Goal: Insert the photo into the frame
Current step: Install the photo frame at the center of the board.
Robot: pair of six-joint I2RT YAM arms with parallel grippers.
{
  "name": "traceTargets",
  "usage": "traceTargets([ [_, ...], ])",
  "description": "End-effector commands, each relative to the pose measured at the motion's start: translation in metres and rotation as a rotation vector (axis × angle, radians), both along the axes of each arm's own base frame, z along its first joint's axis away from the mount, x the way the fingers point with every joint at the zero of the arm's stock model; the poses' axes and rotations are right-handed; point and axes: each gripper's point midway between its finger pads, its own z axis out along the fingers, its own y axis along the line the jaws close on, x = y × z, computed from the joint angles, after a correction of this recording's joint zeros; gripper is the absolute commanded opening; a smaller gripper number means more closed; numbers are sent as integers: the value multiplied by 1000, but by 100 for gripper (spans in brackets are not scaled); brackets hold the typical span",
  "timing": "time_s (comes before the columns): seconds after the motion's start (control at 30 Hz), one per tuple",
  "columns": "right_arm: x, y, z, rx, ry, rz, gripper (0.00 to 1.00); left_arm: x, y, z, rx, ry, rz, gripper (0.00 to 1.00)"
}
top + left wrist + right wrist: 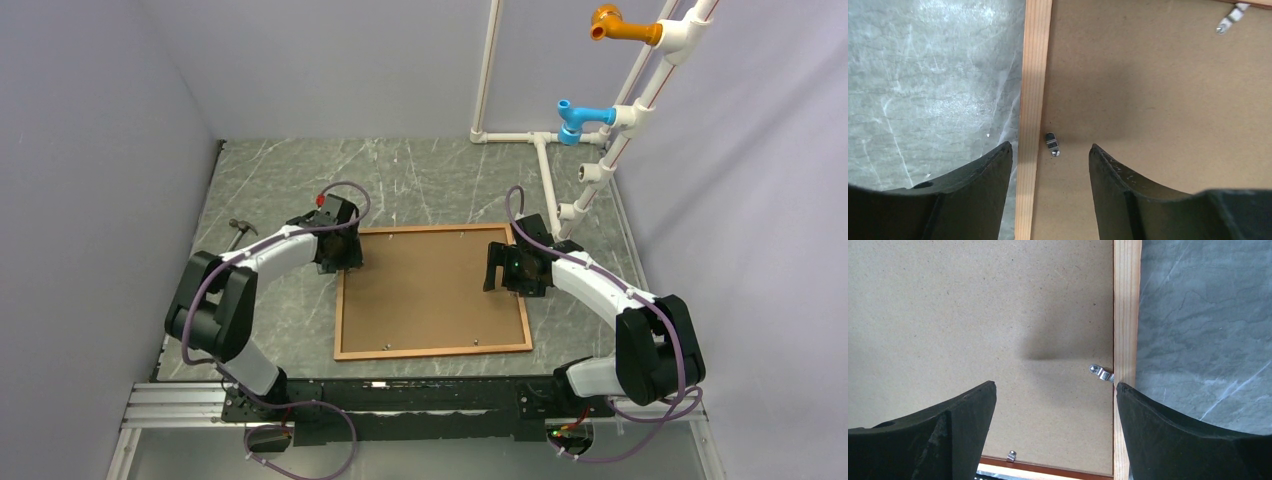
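The frame [430, 351] lies flat on the table, back side up, its thin wooden moulding round a plain brown backing board [430, 290]. The photo is hidden. My left gripper [340, 255] hangs over the frame's left rail [1034, 100]. It is open, with one jaw on each side of the rail and a small metal clip [1052, 144] just ahead of it. My right gripper [497, 270] is open over the board [973, 315] by the right rail [1126, 315], close to another clip [1100, 373]. Neither gripper holds anything.
A small hammer [240, 231] lies on the marble table behind the left arm. White PVC pipes [545, 165] with a blue fitting [580, 115] and an orange fitting [620, 25] stand at the back right. Grey walls enclose the table.
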Motion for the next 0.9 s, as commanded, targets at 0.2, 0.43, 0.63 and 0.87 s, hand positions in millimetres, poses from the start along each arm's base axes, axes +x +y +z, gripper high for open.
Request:
traceTargets([
  [0.2,-6,-1,-12,-2,35,13,92,0,3,-21,25,32,43,51],
  [0.43,-5,-1,-11,-2,33,11,92,-2,3,-22,27,38,37,4],
  [0.63,-9,-2,-10,-4,38,9,92,-2,-6,-22,-20,33,12,0],
  [0.87,-12,-4,-9,-7,44,-9,92,-1,-9,7,-63,-23,0,21],
])
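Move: The frame's left rail passes about 1 cm to the left hand's left, level with it fore and aft and some 2 cm below the tips. The small metal clip beside that rail lies straight under the hand, also about 2 cm down. The clip on the far rail is roughly 8 cm ahead and 8 cm to the right. From the right hand, the left-rail spot lies about 27 cm left, 6 cm ahead and 2 cm below. The left fingers pinch the frame's left rail from both sides, having come down about 2 cm, half open, to straddle it. As they close almost fully, the hand slips about 1 cm to the left onto the rail, then keeps its hold, nearly still, with hardly any turn of the wrist. ##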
